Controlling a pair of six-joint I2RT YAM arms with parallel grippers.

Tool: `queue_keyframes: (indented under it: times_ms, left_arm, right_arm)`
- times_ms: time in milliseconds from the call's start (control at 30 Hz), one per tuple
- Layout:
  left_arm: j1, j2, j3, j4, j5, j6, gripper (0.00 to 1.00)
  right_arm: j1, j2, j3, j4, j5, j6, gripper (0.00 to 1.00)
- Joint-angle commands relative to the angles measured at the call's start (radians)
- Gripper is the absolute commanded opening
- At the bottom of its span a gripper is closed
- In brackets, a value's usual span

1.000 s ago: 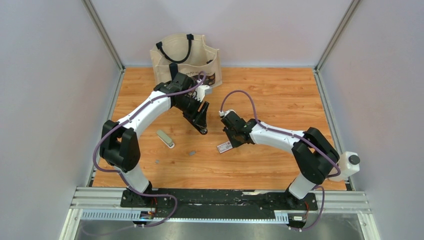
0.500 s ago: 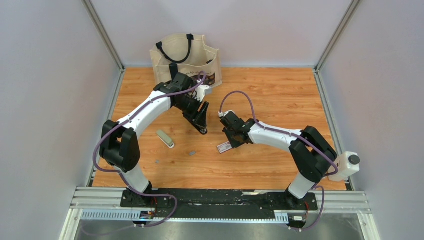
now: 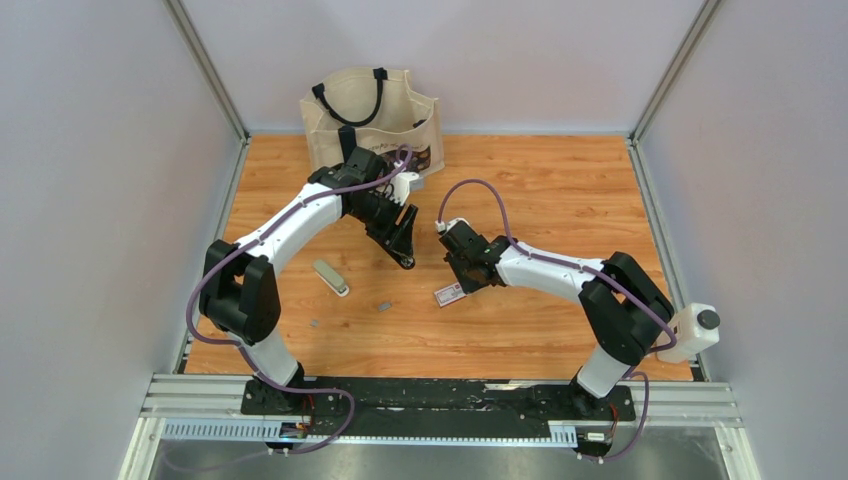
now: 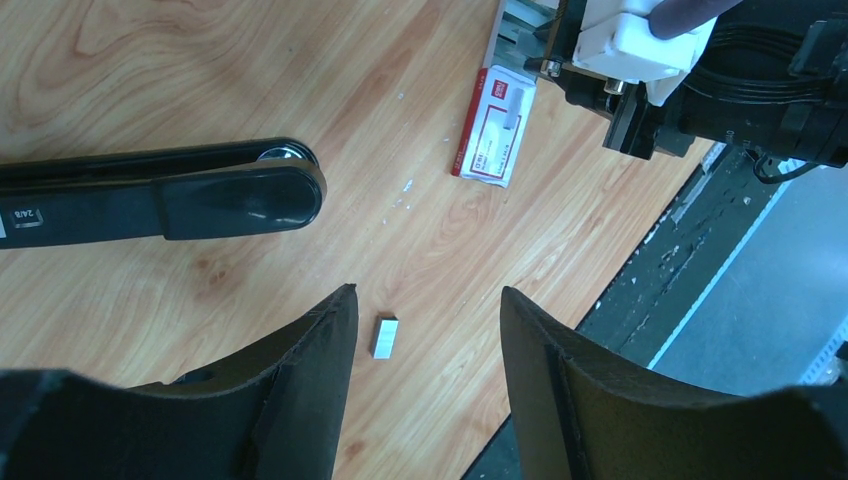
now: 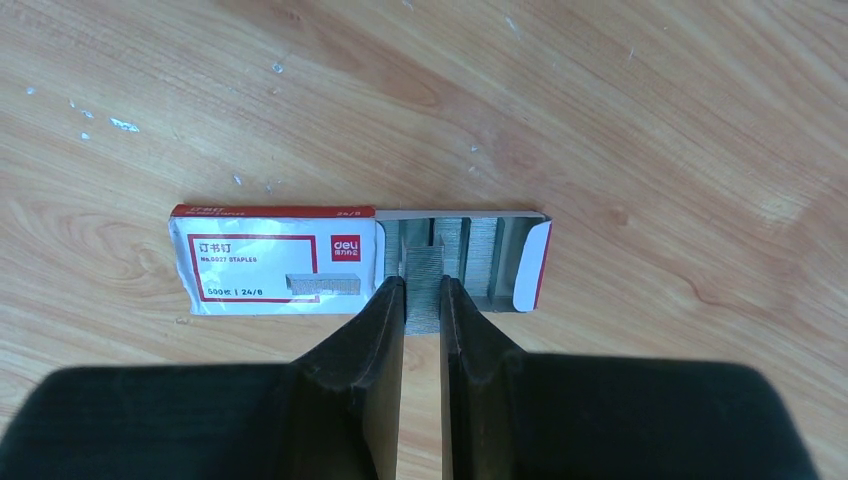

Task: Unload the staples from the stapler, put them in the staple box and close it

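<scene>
The stapler (image 3: 331, 277), grey on a pale base, lies on the table left of centre, apart from both grippers. My left gripper (image 3: 400, 236) is open and empty above the table (image 4: 425, 300). One short strip of staples (image 4: 385, 337) lies on the wood below, near its left finger; it also shows in the top view (image 3: 383, 306). Another tiny strip (image 3: 315, 322) lies further left. My right gripper (image 5: 424, 292) is shut on a strip of staples (image 5: 424, 265) at the open end of the red-and-white staple box (image 5: 275, 262), which also shows in the top view (image 3: 450, 294).
A long black object marked 24/6 (image 4: 160, 200) lies on the table under my left arm. A beige tote bag (image 3: 372, 112) stands at the back. Grey walls enclose the table on three sides.
My right gripper has shifted slightly left and back over the box. The left arm, the stapler and the loose strips have not moved.
</scene>
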Motion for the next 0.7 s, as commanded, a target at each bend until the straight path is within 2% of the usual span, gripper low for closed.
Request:
queue_keyframes:
  times_ms: [0, 333, 567, 667]
  left_arm:
    - [0.001, -0.048, -0.006, 0.023, 0.015, 0.009, 0.63]
    - [0.003, -0.054, -0.011, 0.024, 0.014, 0.012, 0.63]
    - [0.001, -0.056, -0.005, 0.021, 0.009, 0.015, 0.63]
    - [0.003, -0.058, -0.006, 0.021, 0.008, 0.017, 0.62]
  right_arm:
    - [0.004, 0.007, 0.036, 0.012, 0.024, -0.016, 0.08]
    - [0.004, 0.008, 0.037, 0.011, 0.016, -0.018, 0.11]
    - [0.004, 0.007, 0.036, 0.009, 0.006, -0.018, 0.38]
    - [0.004, 0.001, 0.033, 0.011, 0.009, -0.018, 0.40]
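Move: The right hand holds a staple strip just over the staple box's open drawer, whose middle lies about 1 cm to its right, 1 cm ahead and some 2 cm below. The box's printed sleeve is about 4 cm left and 1 cm back; the black stapler's middle lies roughly 15 cm left and 9 cm ahead. From the left hand, the drawer is about 11 cm right, 3 cm back and 12 cm below. Hold the right gripper where it is, tipped steeply down over the staple box's open drawer, without turning the wrist. Then open its fingers by about a fifth of their full range, so that the pads come off the sides of the staple strip and let it go into the gap between the strips in the drawer. ##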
